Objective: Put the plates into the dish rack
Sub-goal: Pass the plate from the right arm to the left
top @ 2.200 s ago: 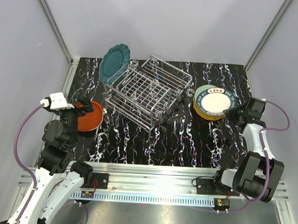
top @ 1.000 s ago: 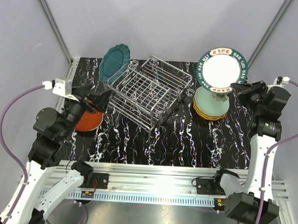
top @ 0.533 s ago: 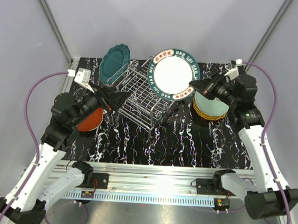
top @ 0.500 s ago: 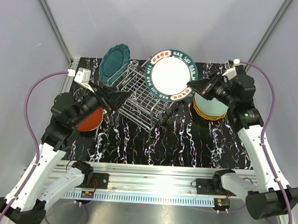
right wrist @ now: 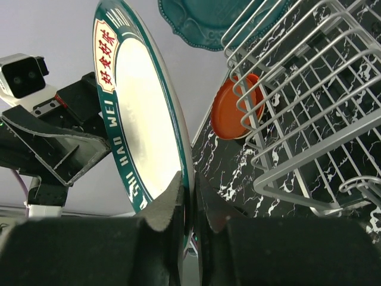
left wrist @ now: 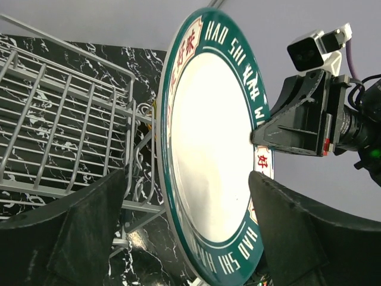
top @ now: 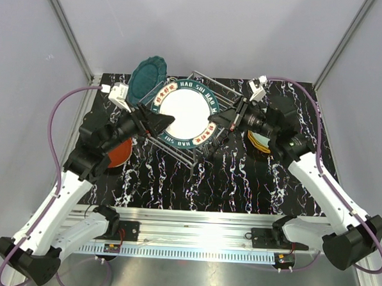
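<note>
A white plate with a teal lettered rim (top: 183,112) stands on edge in the air above the silver wire dish rack (top: 226,99). My right gripper (top: 211,120) is shut on its right rim; the right wrist view shows both pads pinching the rim (right wrist: 193,202). My left gripper (top: 165,124) is open, its fingers (left wrist: 71,238) straddling the plate's (left wrist: 208,161) left edge with a gap on each side. A scalloped teal plate (top: 146,76) leans at the rack's far left corner. A red-orange plate (top: 117,153) lies on the table to the left.
A stack of plates (top: 260,143) sits right of the rack, mostly hidden under my right arm. The black marbled table (top: 240,177) is bounded by grey walls at the back and sides, with a metal rail at the near edge.
My right arm has carried the plate leftward from above the right-hand stack to over the rack. My left arm has moved rightward from above the red-orange plate and put its jaws around the carried plate's edge.
</note>
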Controlling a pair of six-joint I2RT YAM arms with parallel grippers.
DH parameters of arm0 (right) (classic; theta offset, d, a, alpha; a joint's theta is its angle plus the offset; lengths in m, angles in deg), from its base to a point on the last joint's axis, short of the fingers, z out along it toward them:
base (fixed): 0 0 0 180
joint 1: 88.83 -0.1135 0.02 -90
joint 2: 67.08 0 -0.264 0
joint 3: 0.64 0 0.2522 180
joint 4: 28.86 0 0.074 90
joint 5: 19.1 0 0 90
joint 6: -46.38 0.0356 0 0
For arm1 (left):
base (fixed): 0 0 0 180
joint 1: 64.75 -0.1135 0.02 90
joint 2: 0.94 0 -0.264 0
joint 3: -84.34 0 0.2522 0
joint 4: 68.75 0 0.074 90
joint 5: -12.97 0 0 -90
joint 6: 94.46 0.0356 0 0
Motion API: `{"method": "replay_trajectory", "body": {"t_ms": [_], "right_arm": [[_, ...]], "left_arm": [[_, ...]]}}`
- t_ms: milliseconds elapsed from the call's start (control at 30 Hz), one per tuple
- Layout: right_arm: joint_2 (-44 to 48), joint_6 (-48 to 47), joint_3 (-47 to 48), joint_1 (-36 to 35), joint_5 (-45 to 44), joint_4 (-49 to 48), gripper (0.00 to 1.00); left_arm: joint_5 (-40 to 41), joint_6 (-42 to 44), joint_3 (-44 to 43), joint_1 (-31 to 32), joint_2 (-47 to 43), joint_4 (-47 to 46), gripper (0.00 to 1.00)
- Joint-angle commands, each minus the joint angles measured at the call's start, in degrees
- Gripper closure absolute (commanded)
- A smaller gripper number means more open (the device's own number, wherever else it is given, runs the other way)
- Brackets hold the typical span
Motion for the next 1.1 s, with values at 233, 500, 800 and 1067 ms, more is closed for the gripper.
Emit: {"method": "replay_trajectory", "body": {"t_ms": [233, 500, 800, 1067], "right_arm": [[-2.5, -1.0, -0.2, -2.7, 1.9, -14.0, 1.0], [-3.9, -1.4, -1.2, -3.3, 0.0, -14.0, 0.76], [-3.7, -1.5, -1.4, -3.3, -1.4, -13.4, 0.4], [-0.5, -3.2, -1.1, -3.3, -4.9, -10.2, 0.19]], "left_arm": [[-4.8, -2.3, 1.6, 0.2, -2.0, -3.6, 0.51], [-5.9, -2.4, 1.9, 0.2, -3.2, -5.3, 0.87], [0.0, 1.9, -1.5, 0.2, -4.2, -0.2, 1.0], [8.1, 5.3, -6.5, 0.2, -5.1, 1.7, 1.0]]}}
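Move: The left hand's open fingers already straddle the near-left part of the white plate with the green rim, whose middle lies about 6 cm to its right and 2 ahead, level with it. The rack's middle is some 15 cm ahead, 6 right and 25 below, and the teal plate about 28 ahead, 12 left and 20 below. From the right hand, which grips the opposite rim, the plate's middle is about 8 cm left and 2 ahead. The left fingers shut on the plate, pinching it well in from the rim, while the hand eases back about 1.5 cm and then goes left some 2 cm. The right hand, still gripping, goes left about 2.5 cm with a slight forward drift; once the left has nearly closed it opens wide and lets go, staying at the rim. ##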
